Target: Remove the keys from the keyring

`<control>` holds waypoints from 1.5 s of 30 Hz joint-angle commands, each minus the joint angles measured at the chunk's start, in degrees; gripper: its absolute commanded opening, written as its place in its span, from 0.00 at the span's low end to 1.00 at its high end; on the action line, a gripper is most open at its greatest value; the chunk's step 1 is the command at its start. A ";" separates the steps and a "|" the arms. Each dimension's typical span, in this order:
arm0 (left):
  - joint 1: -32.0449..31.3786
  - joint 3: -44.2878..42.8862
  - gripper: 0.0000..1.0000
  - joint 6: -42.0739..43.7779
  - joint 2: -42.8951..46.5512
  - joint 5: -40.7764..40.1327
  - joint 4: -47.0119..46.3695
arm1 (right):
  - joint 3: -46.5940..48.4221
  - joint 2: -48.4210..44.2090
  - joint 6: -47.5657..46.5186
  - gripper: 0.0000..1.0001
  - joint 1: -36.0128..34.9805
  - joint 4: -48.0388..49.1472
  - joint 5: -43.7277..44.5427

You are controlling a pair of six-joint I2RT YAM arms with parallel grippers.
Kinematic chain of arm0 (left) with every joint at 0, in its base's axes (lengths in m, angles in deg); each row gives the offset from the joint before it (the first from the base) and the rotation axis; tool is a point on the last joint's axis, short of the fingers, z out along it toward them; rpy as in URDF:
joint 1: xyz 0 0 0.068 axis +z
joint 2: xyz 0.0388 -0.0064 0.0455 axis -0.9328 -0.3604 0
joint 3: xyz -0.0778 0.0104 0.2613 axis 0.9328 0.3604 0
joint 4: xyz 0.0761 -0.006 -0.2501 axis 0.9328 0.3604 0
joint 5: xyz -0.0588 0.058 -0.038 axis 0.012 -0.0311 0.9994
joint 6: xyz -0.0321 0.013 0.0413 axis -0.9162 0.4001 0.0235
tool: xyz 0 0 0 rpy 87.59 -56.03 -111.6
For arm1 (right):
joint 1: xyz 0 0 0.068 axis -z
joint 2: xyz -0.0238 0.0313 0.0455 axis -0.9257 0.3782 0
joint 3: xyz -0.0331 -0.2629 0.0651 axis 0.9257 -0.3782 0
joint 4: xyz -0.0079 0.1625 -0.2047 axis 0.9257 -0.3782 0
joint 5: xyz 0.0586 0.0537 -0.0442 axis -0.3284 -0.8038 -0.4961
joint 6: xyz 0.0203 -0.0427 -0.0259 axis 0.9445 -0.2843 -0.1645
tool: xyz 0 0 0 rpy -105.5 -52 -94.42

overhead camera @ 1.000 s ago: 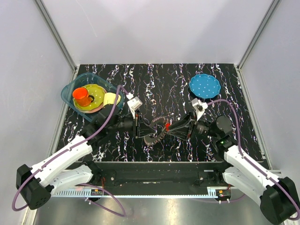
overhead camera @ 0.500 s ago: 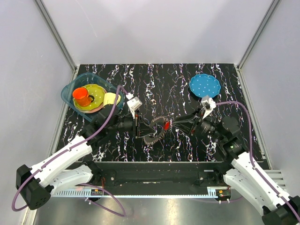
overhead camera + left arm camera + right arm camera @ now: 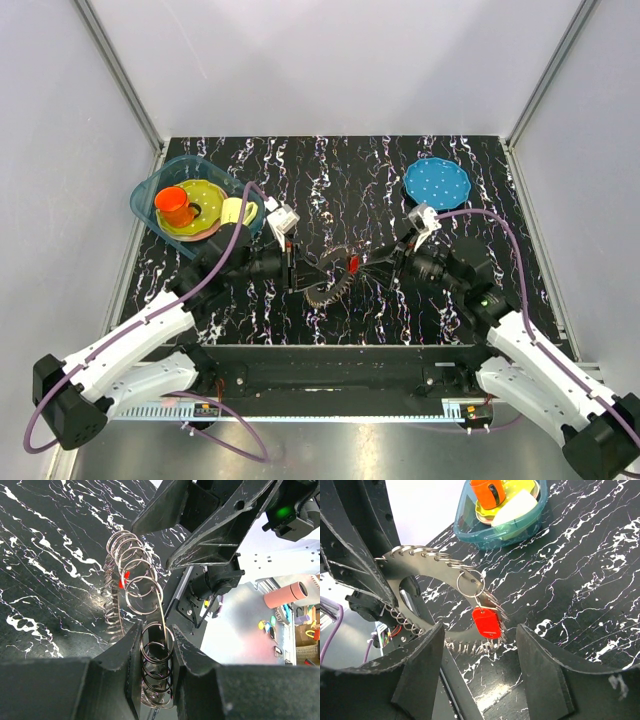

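Note:
The keyring point(image 3: 322, 288), a grey metal loop fringed with small wire rings, is held off the table between the two arms. My left gripper point(image 3: 298, 270) is shut on its rim, and the left wrist view shows the small rings pinched between the jaws point(image 3: 156, 642). One red key point(image 3: 352, 265) hangs from a split ring on the loop point(image 3: 427, 565). In the right wrist view this key point(image 3: 486, 622) dangles just beyond my right gripper point(image 3: 482, 665). That gripper is open and touches nothing. In the top view the right gripper point(image 3: 385, 265) is just right of the key.
A teal bin point(image 3: 150, 188) at the back left holds an orange cup point(image 3: 175, 205), a yellow-green plate and a pale piece. A blue dotted plate point(image 3: 436, 182) lies at the back right. Grey walls enclose the black marbled table point(image 3: 330, 180).
My right gripper drew back to the right, then came in again toward the red key with its jaws wider. The left gripper and the keyring have hardly moved.

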 commanded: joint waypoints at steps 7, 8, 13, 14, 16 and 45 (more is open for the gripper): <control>0.05 -2.86 0.00 -2.18 1.14 -0.51 -6.02 | 0.64 3.73 -4.19 0.65 -4.63 4.79 6.99; 0.05 -2.77 0.00 -2.18 1.05 -0.60 -6.02 | 0.64 3.91 -4.46 0.63 -4.90 5.14 8.12; 0.05 -2.86 0.00 -1.91 1.23 -0.95 -5.67 | -0.50 4.26 -3.85 0.54 -5.86 9.01 7.00; -0.04 -2.95 0.00 -2.00 1.23 -0.95 -5.67 | -0.59 4.87 -3.76 0.54 -6.13 9.19 6.99; 0.05 -3.12 0.00 -2.00 1.31 -1.21 -5.67 | -0.68 5.49 -4.11 0.56 -7.09 9.02 8.13; 0.05 -2.07 0.00 0.54 0.61 -5.78 -2.07 | -2.26 1.19 -11.14 0.00 -13.78 5.24 24.49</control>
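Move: The red tag hanging off the keyring's right side is about 3 cm to the right hand's left, 1 cm ahead and 2 cm below. The keyring's middle is some 7 cm left of that hand and 2 cm back, and the left gripper holding it about 11 cm left, level ahead. From the left hand, the tag is about 8 cm to the right, 1 cm ahead and 3 cm lower. Right fingers reach about 3 cm left and down, pinch the red tag, then ease back right and up. ##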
